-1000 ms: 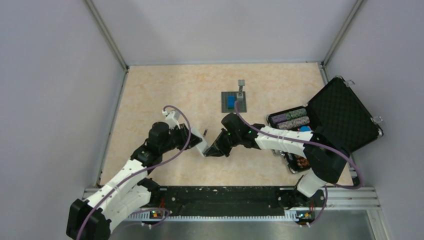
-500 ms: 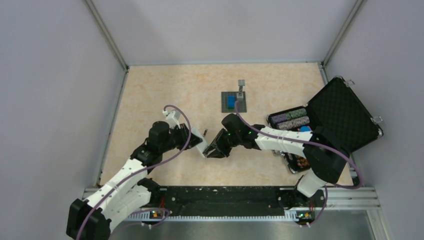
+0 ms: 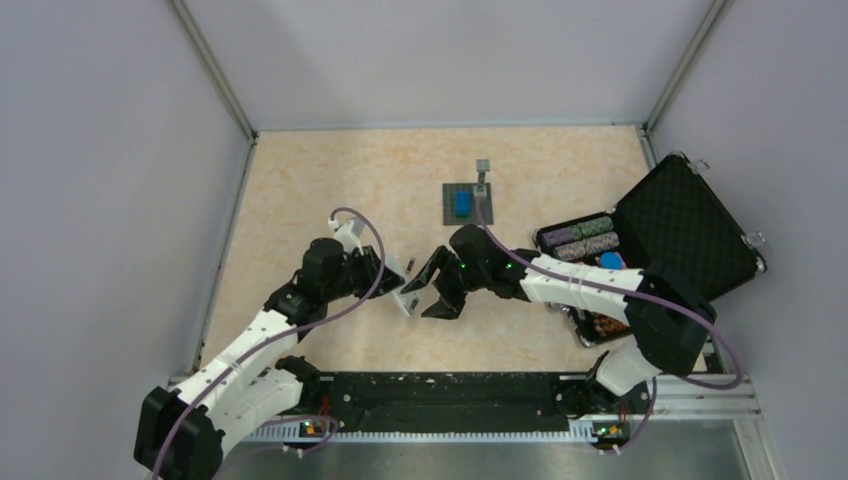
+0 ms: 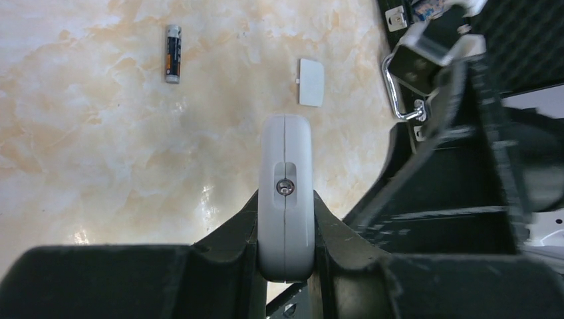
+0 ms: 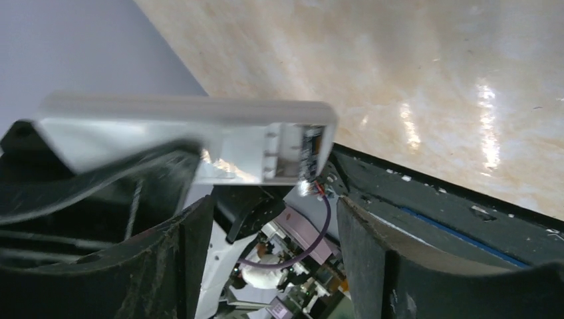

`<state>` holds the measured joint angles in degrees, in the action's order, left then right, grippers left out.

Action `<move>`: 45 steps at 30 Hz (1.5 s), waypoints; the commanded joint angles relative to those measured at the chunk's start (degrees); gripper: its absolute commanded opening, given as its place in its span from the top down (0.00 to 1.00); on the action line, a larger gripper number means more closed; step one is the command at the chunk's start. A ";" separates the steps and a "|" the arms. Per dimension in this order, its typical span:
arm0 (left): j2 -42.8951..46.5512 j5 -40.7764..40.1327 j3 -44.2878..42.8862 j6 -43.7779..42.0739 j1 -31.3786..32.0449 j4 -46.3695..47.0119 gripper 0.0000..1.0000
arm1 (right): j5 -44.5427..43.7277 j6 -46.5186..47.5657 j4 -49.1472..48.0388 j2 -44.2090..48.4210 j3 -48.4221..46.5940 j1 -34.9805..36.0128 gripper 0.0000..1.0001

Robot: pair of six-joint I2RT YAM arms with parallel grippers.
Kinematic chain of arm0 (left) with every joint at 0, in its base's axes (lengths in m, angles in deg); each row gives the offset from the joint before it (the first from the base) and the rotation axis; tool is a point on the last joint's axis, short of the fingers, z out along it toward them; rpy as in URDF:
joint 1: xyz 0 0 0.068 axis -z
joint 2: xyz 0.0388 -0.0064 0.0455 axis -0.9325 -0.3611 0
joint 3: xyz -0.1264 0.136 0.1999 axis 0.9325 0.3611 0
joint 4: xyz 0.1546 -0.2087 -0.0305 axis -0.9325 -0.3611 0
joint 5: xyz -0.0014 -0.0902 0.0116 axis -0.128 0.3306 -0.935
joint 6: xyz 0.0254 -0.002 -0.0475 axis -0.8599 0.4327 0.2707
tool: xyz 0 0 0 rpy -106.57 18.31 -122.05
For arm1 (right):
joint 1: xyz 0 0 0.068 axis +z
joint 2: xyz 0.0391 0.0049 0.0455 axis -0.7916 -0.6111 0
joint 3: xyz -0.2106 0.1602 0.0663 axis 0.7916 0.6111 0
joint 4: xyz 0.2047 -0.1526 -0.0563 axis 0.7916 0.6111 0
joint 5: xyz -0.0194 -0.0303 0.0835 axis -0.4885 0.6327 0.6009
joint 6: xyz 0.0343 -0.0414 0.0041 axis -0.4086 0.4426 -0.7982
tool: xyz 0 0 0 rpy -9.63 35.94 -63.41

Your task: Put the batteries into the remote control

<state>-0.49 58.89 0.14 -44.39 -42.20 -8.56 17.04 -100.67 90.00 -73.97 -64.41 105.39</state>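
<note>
My left gripper [image 3: 392, 285] is shut on the white remote control [image 3: 408, 297], held on edge above the table. In the left wrist view its narrow side [image 4: 286, 193] stands clamped between both fingers. My right gripper [image 3: 433, 290] is open just to the right of it, nothing between its fingers [image 5: 372, 252]. The right wrist view shows the remote control [image 5: 199, 133] lying across above the open jaws, its battery compartment uncovered, with something dark [image 5: 310, 143] inside the end. One of the batteries [image 4: 173, 53] lies loose on the table. A small white cover [image 4: 310, 81] lies near it.
A grey plate with a blue block [image 3: 467, 204] sits at the back middle. An open black case [image 3: 690, 225] holding poker chips [image 3: 585, 238] stands at the right, its metal latch [image 4: 406, 73] well away from the remote. Grey walls close in the table.
My right gripper has opened from nearly shut to wide and pulled slightly back from the remote. The left gripper still clamps the remote in about the same place.
</note>
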 commanded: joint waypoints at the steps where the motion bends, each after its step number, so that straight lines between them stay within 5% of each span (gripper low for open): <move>1: -0.73 1.42 -2.36 -0.14 0.09 -0.44 1.00 | -1.43 0.72 -4.39 5.68 -0.06 -0.36 0.29; 10: -1.95 3.48 -5.18 -1.30 0.09 -3.85 1.00 | -2.75 9.17 -1.56 11.49 1.14 -0.86 0.12; 21: -0.52 12.70 -11.04 -4.21 0.17 -11.51 1.00 | -5.57 51.35 7.14 18.61 -3.01 -0.12 0.11; 23: -0.45 14.64 -11.75 -3.39 0.11 -12.01 1.00 | -6.37 55.96 8.67 18.05 -4.51 1.28 0.02; 45: -4.13 22.24 -16.70 4.63 0.09 -13.34 1.00 | -0.83 57.28 4.72 16.67 -1.79 5.32 0.01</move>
<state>-4.12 78.76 -14.48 -41.07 -42.16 -24.75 15.23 -43.64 97.48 -57.29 -66.90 110.04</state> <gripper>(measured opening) 0.261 0.990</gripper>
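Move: The battery already in the remote's open compartment lies about 1 cm back, 1 cm left and 2 cm below the right hand. From the left hand, which grips the remote, it is some 6 cm back, 4 cm right and 3 cm lower. The loose battery on the table lies about 10 cm ahead, 2 cm left and 10 cm below the right hand; the white cover is about 2 cm ahead, 5 cm right, equally low. Keeping its pinch on the remote, the left hand dips slightly, then lifts it about 6.5 cm while drawing back and somewhat right, turning slightly clockwise. The right hand, already open around the compartment end, rises about 7 cm alongside, first straight up, then veering right and finally back. It spreads its fingers fully and rolls some 60 degrees counter-clockwise about its own length, as seen from behind the hand, fingers still pointing left and down. ##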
